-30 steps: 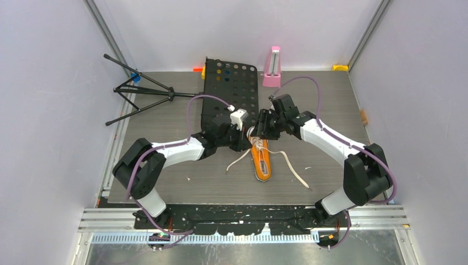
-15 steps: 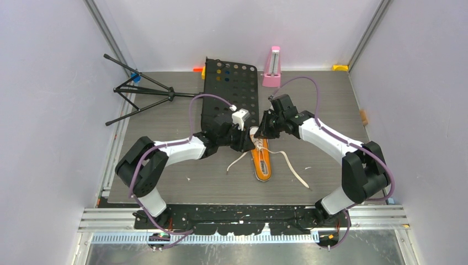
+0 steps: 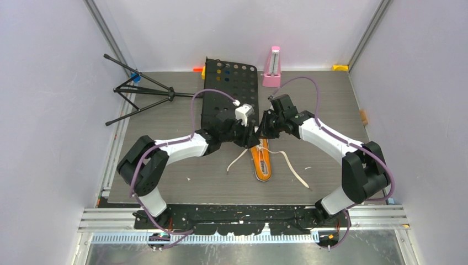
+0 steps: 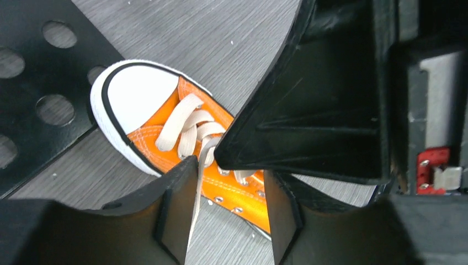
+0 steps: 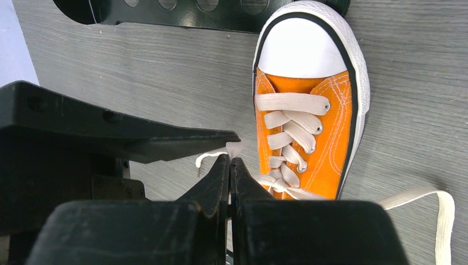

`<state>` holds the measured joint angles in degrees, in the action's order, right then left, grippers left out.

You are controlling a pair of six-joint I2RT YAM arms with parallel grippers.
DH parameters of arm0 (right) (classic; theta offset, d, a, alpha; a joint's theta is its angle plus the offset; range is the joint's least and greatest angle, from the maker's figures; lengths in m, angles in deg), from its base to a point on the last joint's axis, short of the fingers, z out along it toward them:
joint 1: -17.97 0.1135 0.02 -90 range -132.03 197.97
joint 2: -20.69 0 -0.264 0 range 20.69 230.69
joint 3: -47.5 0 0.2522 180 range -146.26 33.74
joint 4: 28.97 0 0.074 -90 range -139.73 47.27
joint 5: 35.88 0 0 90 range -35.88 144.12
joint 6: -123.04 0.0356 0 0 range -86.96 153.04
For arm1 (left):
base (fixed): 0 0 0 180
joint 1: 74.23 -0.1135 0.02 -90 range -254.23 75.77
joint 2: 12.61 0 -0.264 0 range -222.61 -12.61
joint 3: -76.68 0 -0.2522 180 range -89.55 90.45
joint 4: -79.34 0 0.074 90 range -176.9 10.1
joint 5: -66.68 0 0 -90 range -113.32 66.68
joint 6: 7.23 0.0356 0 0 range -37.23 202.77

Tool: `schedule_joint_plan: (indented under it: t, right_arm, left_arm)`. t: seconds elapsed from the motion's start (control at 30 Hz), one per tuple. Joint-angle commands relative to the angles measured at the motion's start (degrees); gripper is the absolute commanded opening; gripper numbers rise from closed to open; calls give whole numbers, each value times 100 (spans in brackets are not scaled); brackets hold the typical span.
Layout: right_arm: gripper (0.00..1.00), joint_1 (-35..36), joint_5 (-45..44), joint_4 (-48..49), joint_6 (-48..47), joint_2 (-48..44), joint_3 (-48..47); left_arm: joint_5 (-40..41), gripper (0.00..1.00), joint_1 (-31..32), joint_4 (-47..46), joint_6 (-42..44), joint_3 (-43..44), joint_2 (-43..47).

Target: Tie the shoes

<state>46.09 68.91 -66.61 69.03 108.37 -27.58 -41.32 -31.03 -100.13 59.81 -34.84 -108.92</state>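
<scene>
The shoe (image 3: pixel 262 164) is a small orange sneaker with a white toe cap and white laces, lying mid-table with its toe toward the far side. Both grippers meet over its laced part. My right gripper (image 5: pixel 230 162) is shut on a white lace (image 5: pixel 234 149), whose tip pokes out past the fingertips just left of the shoe (image 5: pixel 326 138). My left gripper (image 4: pixel 229 185) is open above the shoe (image 4: pixel 165 124). A lace strand (image 4: pixel 194 201) hangs along the inner face of its left finger, unpinched. In the top view the left gripper (image 3: pixel 253 139) and right gripper (image 3: pixel 263 131) nearly touch.
A black perforated plate (image 3: pixel 232 88) lies just beyond the shoe's toe, with a tripod (image 3: pixel 143 94) to its left. A pink metronome (image 3: pixel 271 69) stands at the back. Loose lace ends trail left (image 3: pixel 237 161) and right (image 3: pixel 295 171) of the shoe.
The right gripper has closed on the lace. The left gripper, shut a second ago, has opened and let the strand go, shifting slightly toward the right gripper.
</scene>
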Motion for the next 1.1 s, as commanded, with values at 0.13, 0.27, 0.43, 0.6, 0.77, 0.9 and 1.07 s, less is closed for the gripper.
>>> schedule_joint_plan:
  t: [0.13, 0.27, 0.43, 0.6, 0.77, 0.9, 1.07]
  right_arm:
    - [1, -32, 21, 189, 112, -237, -171]
    - [1, -67, -47, 265, 222, -324, -112]
    - [4, -118, -83, 255, 238, -444, -8]
    - [49, -318, -400, 205, 457, -944, 350]
    - [69, -467, -1414, 26, 1083, -1911, 994]
    - [71, -465, -2453, -863, 2506, -2355, 1321]
    - [67, -456, -2367, -822, 4357, -2389, 1980]
  left_arm:
    - [-146, 27, 81, -316, -4, 334, -288]
    - [-103, 15, 92, -439, -46, 211, -317]
    - [-31, 0, 92, -495, -27, 57, -234]
    - [-19, 0, 92, -513, 22, -18, -199]
    - [2, 0, 92, -577, 55, -113, -160]
    - [5, 0, 92, -687, 57, -200, -117]
    - [-20, 0, 98, -837, 37, -238, -140]
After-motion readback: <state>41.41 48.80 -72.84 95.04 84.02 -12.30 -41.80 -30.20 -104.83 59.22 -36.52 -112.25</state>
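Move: The lace loop still pinched in the right fingertips lies about 1 cm to the right of and 1 cm below the left hand point, between its half-open fingers. The knot is roughly 1 cm back, 2 cm right and 4 cm below the left hand; the shoe's toe cap is about 7 cm ahead, 1 cm right and 6 cm below it. From the right hand the loop is right at the pads, and the knot some 2 cm back, straight below by about 4 cm. The left hand slips about 1 cm to the right and shuts its half-open fingers fully on the lace loop beside the right fingertips, then sinks with it to about 2 cm lower, just over the knot. The right hand keeps its pinch until the left has closed, then opens wide, lets go of the loop and swings off about 10 cm to the right and a little back, first rising some 3 cm and then dipping again, turning clockwise by nearly 40 degrees. ##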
